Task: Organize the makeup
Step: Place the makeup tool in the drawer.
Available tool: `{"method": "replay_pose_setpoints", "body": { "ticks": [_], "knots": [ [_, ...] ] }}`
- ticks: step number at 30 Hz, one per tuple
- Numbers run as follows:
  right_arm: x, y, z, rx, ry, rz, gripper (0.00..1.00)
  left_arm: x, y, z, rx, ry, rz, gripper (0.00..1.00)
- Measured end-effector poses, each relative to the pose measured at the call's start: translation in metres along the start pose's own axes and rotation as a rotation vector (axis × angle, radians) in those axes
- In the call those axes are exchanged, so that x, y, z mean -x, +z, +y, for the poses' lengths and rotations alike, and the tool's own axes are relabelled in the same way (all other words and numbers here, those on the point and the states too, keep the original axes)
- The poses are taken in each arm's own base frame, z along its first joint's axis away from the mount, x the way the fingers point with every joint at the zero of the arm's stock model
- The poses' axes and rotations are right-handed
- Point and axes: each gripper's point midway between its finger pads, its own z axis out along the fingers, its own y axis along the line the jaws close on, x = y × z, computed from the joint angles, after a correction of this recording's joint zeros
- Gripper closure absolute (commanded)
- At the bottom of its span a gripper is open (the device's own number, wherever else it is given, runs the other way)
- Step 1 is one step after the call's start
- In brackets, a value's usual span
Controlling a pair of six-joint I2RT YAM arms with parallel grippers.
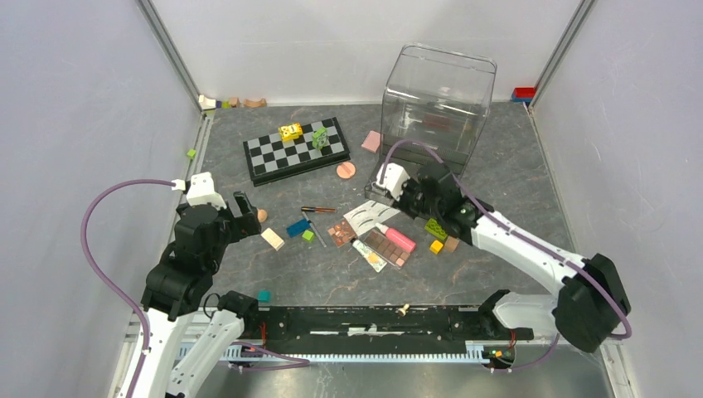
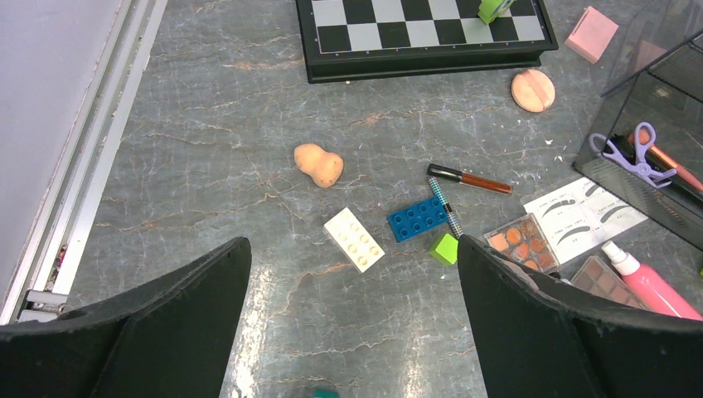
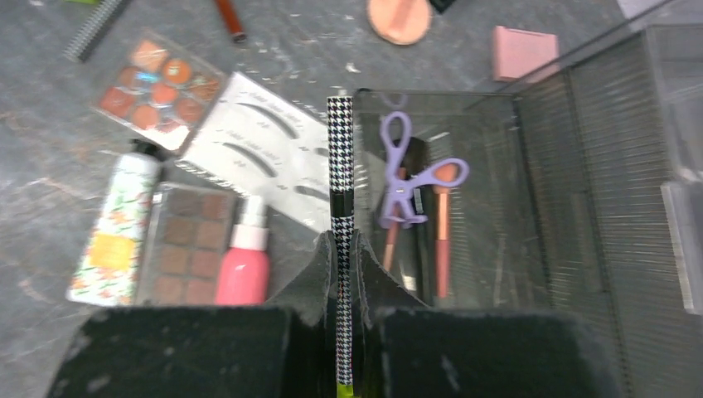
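My right gripper is shut on a thin black-and-white checked makeup stick, whose tip points at the front edge of the clear organizer box. A purple curler and thin brushes lie inside the box. On the table to their left are the white lash card, an orange palette, a brown palette, a pink tube and a floral cream tube. My left gripper hangs open over the table. A peach sponge and a brown stick lie beyond it.
The chessboard lies at the back with two toys on it. A round peach puff and a pink square sponge sit near the box. Cream, blue and green blocks lie ahead of my left gripper.
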Motion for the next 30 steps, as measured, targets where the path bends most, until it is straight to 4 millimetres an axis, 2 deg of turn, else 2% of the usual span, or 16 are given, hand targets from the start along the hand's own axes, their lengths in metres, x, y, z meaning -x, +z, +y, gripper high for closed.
{"method": "replay_pose_setpoints", "body": {
  "ticks": [5,10,21,25,30],
  "knots": [
    [-0.003,0.011,-0.043,-0.028,-0.012,0.058,1.00,0.000,0.000,0.000,0.000,0.000,0.000,0.00],
    [-0.020,0.024,-0.068,-0.035,-0.018,0.136,1.00,0.000,0.000,0.000,0.000,0.000,0.000,0.00],
    [-0.100,0.054,-0.069,0.005,0.029,0.356,1.00,0.000,0.000,0.000,0.000,0.000,0.000,0.00],
    [-0.116,0.058,-0.069,-0.001,0.041,0.406,0.99,0.000,0.001,0.000,0.001,0.002,0.003,0.00],
    [-0.122,0.057,-0.081,-0.072,0.063,0.433,0.98,-0.001,0.001,0.000,0.001,0.002,0.005,0.00]
  ]
}}
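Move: The open drawer's middle lies about 9 cm ahead of the right hand, 7 cm to its right and 13 cm below; the scissors inside lie 10 cm ahead, 1 cm right. The eyebrow sheet is some 2 cm ahead and 3 cm left, the pink bottle roughly 4 cm back and 4 cm right, both about 14 cm down. From the left hand the drawer is some 16 cm ahead, 43 cm right and 22 cm below. With the patterned makeup tool still pinched in its shut fingers, the right hand sweeps forward and to the right from over the near edge of the drawer, then sinks about 10 cm into it while still easing right. As it goes, the wrist tips the fingers some 20 degrees steeper and turns slightly clockwise, bringing the tool down over the scissors and brushes. ##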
